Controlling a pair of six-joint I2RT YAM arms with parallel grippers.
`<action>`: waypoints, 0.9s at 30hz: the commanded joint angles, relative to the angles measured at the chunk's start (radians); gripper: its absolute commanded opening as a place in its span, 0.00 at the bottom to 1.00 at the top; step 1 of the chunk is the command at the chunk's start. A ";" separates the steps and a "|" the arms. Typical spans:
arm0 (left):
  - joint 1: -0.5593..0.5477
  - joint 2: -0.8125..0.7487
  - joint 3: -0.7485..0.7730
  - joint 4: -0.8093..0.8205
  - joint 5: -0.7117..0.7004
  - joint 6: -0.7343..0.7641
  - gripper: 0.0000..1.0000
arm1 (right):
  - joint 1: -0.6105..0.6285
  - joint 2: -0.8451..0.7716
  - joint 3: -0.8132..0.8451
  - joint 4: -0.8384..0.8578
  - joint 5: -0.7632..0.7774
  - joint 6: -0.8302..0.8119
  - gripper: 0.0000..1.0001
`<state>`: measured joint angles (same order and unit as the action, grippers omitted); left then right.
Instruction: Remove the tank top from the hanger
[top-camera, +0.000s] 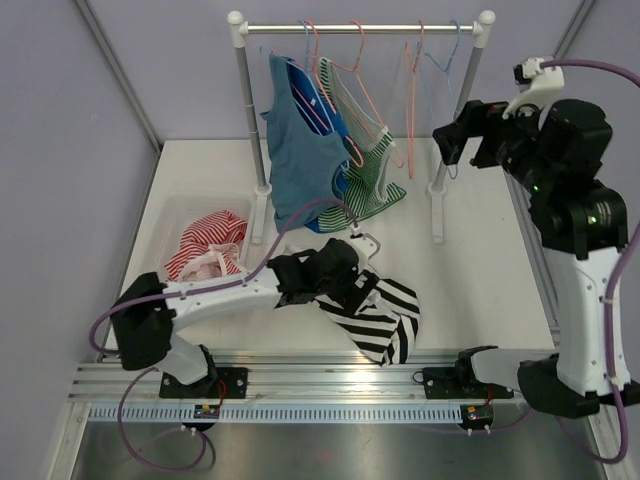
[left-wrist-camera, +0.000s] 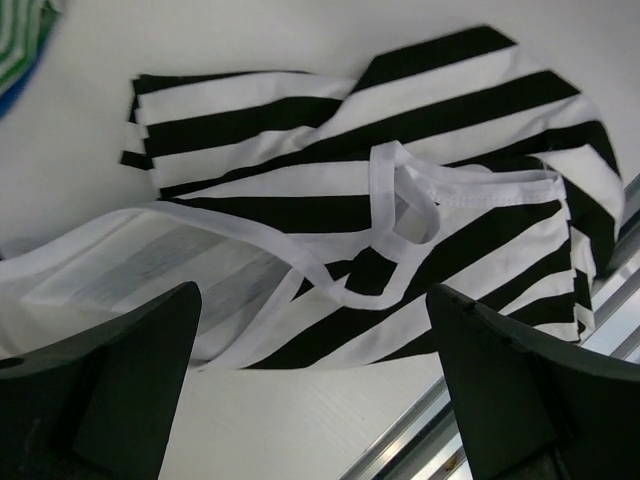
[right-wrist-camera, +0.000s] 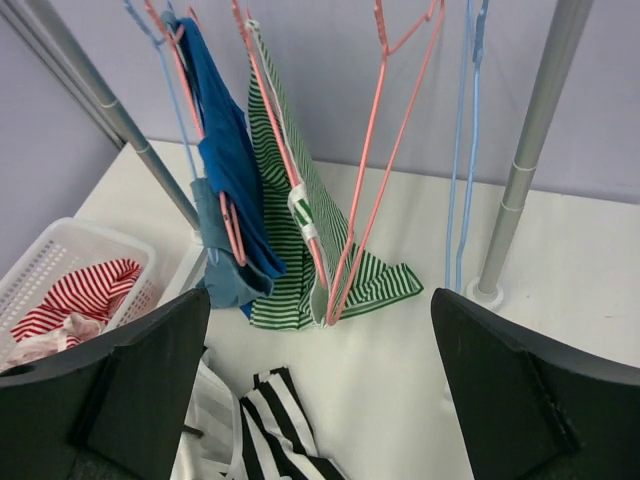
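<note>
A black-and-white striped tank top (top-camera: 385, 315) lies crumpled on the table near the front edge, on no hanger, its white straps (left-wrist-camera: 400, 195) loose on top. My left gripper (top-camera: 350, 280) hovers just above its left part, open, with nothing between the fingers (left-wrist-camera: 312, 300). My right gripper (top-camera: 450, 135) is raised by the rack's right post, open and empty (right-wrist-camera: 320, 300). An empty pink hanger (top-camera: 412, 90) (right-wrist-camera: 385, 150) and an empty blue hanger (top-camera: 440, 60) (right-wrist-camera: 465, 150) hang on the rail.
On the rack (top-camera: 360, 28) a blue top (top-camera: 300, 150) and a green striped top (top-camera: 365, 180) hang on hangers. A white basket (top-camera: 185, 225) with red striped clothes stands at the left. The rack's right post (top-camera: 437, 200) stands close to my right gripper.
</note>
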<state>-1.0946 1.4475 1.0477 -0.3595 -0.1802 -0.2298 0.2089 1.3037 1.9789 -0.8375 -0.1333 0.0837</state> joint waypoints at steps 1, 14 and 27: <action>-0.007 0.135 0.095 0.027 0.082 0.041 0.99 | -0.003 -0.136 -0.099 0.000 -0.025 0.004 0.99; -0.010 0.507 0.212 -0.019 0.076 -0.026 0.99 | -0.005 -0.342 -0.304 0.064 -0.126 0.025 0.99; -0.010 0.294 0.150 -0.123 -0.099 -0.166 0.00 | -0.005 -0.386 -0.311 0.120 -0.160 0.036 1.00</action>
<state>-1.1065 1.8744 1.2011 -0.3580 -0.1276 -0.3454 0.2081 0.9363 1.6672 -0.7788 -0.2646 0.1089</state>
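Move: The black-striped tank top lies crumpled on the table under my open left hand, its middle about 12 cm below, 4 cm to the right and 2 cm back. The white bin stands some 38 cm to the left of that hand, 11 cm farther out and 8 cm lower; the green-striped tank top hangs about 24 cm ahead, 1 cm right and 5 cm above. From my right hand the black-striped tank top is roughly 15 cm back, 10 cm left and 47 cm down. I drop my left hand about 11 cm onto the black-striped tank top, easing some 5 cm right as its spread fingers tip more steeply down. Once low, I shut them and pinch the cloth by its white-trimmed edge, then start a slight shift back to the left. Meanwhile I draw my open, empty right hand back about 10 cm from the rack, turning it slightly left. ##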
